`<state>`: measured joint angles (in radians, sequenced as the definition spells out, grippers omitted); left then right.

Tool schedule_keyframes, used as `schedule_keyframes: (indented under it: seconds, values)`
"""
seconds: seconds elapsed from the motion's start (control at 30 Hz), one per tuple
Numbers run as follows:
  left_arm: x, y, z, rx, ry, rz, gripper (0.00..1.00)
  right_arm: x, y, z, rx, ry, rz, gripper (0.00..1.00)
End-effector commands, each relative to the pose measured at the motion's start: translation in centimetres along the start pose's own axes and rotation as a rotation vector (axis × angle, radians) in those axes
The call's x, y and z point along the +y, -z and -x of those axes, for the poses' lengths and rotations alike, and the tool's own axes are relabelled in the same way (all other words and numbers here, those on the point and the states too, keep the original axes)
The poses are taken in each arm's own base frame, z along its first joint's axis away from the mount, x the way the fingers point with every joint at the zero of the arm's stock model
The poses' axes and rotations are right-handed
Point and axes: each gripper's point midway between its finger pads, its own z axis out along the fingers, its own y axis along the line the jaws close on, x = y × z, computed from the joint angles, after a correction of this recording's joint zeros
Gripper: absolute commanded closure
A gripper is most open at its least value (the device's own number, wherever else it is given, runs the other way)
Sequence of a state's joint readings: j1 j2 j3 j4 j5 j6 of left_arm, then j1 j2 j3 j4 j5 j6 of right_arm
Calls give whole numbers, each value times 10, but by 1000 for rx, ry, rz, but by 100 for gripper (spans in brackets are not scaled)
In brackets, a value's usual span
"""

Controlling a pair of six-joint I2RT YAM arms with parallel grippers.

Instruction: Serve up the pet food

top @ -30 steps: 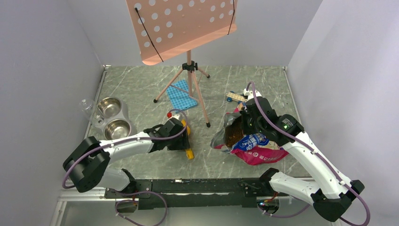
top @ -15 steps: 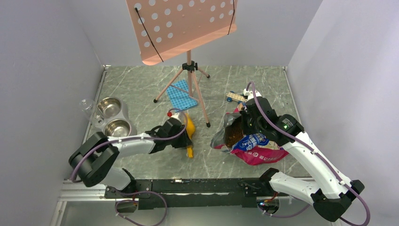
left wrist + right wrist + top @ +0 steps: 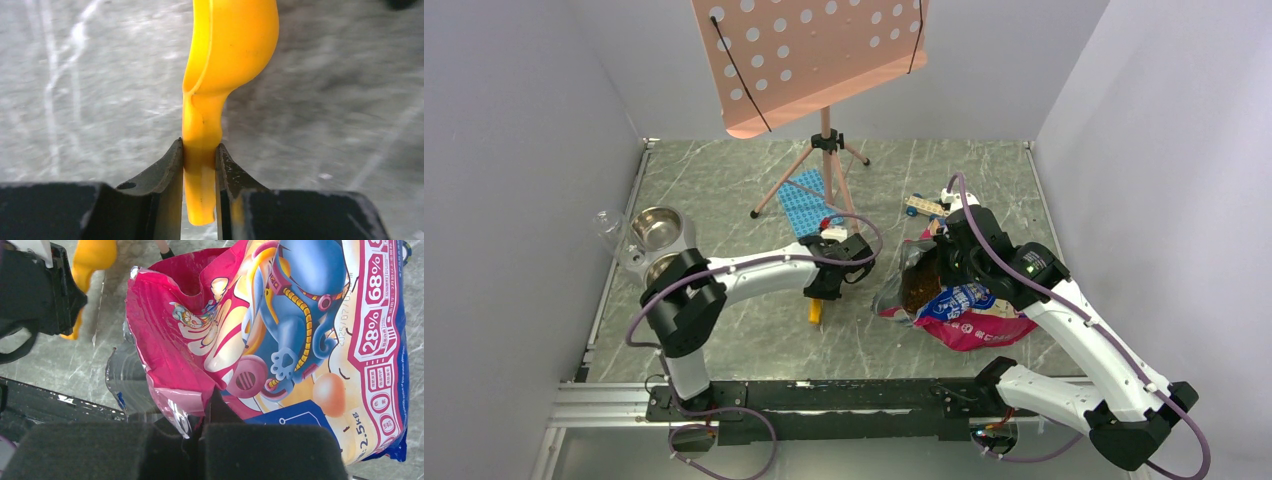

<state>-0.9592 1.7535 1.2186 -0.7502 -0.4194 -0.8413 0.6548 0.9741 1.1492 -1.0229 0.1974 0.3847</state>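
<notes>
Dark brown pet food [image 3: 916, 287] shows inside the open mouth of the pink-and-blue bag [image 3: 969, 312], which lies on the table at the right. My right gripper [image 3: 940, 252] is shut on the bag's upper rim, and in the right wrist view the foil edge [image 3: 192, 407] is pinched between its pads. My left gripper [image 3: 200, 149] is shut on the handle of the yellow scoop [image 3: 232, 45], whose bowl points away from the wrist. From above, the scoop's handle end [image 3: 814, 312] sticks out below the left gripper [image 3: 826, 288], just left of the bag's mouth.
A double steel bowl holder [image 3: 656, 228] stands at the left edge, its nearer bowl partly behind the left arm. A clear cup [image 3: 608, 224] is beside it. A music stand's tripod [image 3: 827, 160], a blue mat [image 3: 810, 205] and a toy car [image 3: 921, 207] sit farther back.
The left gripper has stayed over the yellow scoop, and its jaws have closed onto the handle. The right arm and the bag have not moved.
</notes>
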Motion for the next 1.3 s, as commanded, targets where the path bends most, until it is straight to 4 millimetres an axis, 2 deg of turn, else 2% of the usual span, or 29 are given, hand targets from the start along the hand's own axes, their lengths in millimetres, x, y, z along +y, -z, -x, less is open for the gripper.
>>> schedule_keyframes:
  seconds: [0.0,0.07,0.13,0.3,0.5,0.6,0.77,0.97,1.1,1.27]
  values:
    - [69,7,-9,47,-136,356,100,16,8,16,-56,-31,80,100]
    - [78,4,-10,60,-189,419,100,16,7,15,-54,-30,83,100]
    - [76,1,-10,77,-232,420,92,17,5,14,-49,-29,86,100]
    - [46,-7,-17,95,-263,216,68,18,3,14,-45,-23,85,100]
    - [21,-1,-16,64,-229,34,47,19,1,14,-37,-19,87,100]
    - [14,5,-12,47,-206,-34,40,19,0,14,-35,-18,86,100]
    - [12,15,-5,14,-126,-139,36,20,0,13,-34,-23,90,100]
    - [16,20,0,-18,-113,-166,34,20,1,12,-30,-29,94,100]
    - [20,15,-1,-22,-82,-194,31,21,1,12,-27,-30,96,100]
    - [16,8,-1,-64,-37,-346,30,21,1,12,-21,-33,97,100]
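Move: The left hand, close above the table, already holds the yellow scoop by its handle, bowl tipped on its side. The bare table where the scoop goes down is about 2 cm ahead, 2 cm left and 4 cm below. The stand's nearest foot is roughly 7 cm ahead and 11 cm right; the food bag's open mouth is some 22 cm right and 1 cm ahead. From the right hand, that spot is about 25 cm left, 5 cm ahead and 20 cm below. Still gripping the scoop's handle, the left hand swings about 6 cm left and 2 cm down to the table, rolling its left side up by some 25 degrees to turn the bowl upward. Then the fingers open wide and let go of the handle as the hand comes back right about 3 cm and rolls back, twists slightly clockwise, and after a small further dip rises about 3 cm before easing down a little, open over the handle. ##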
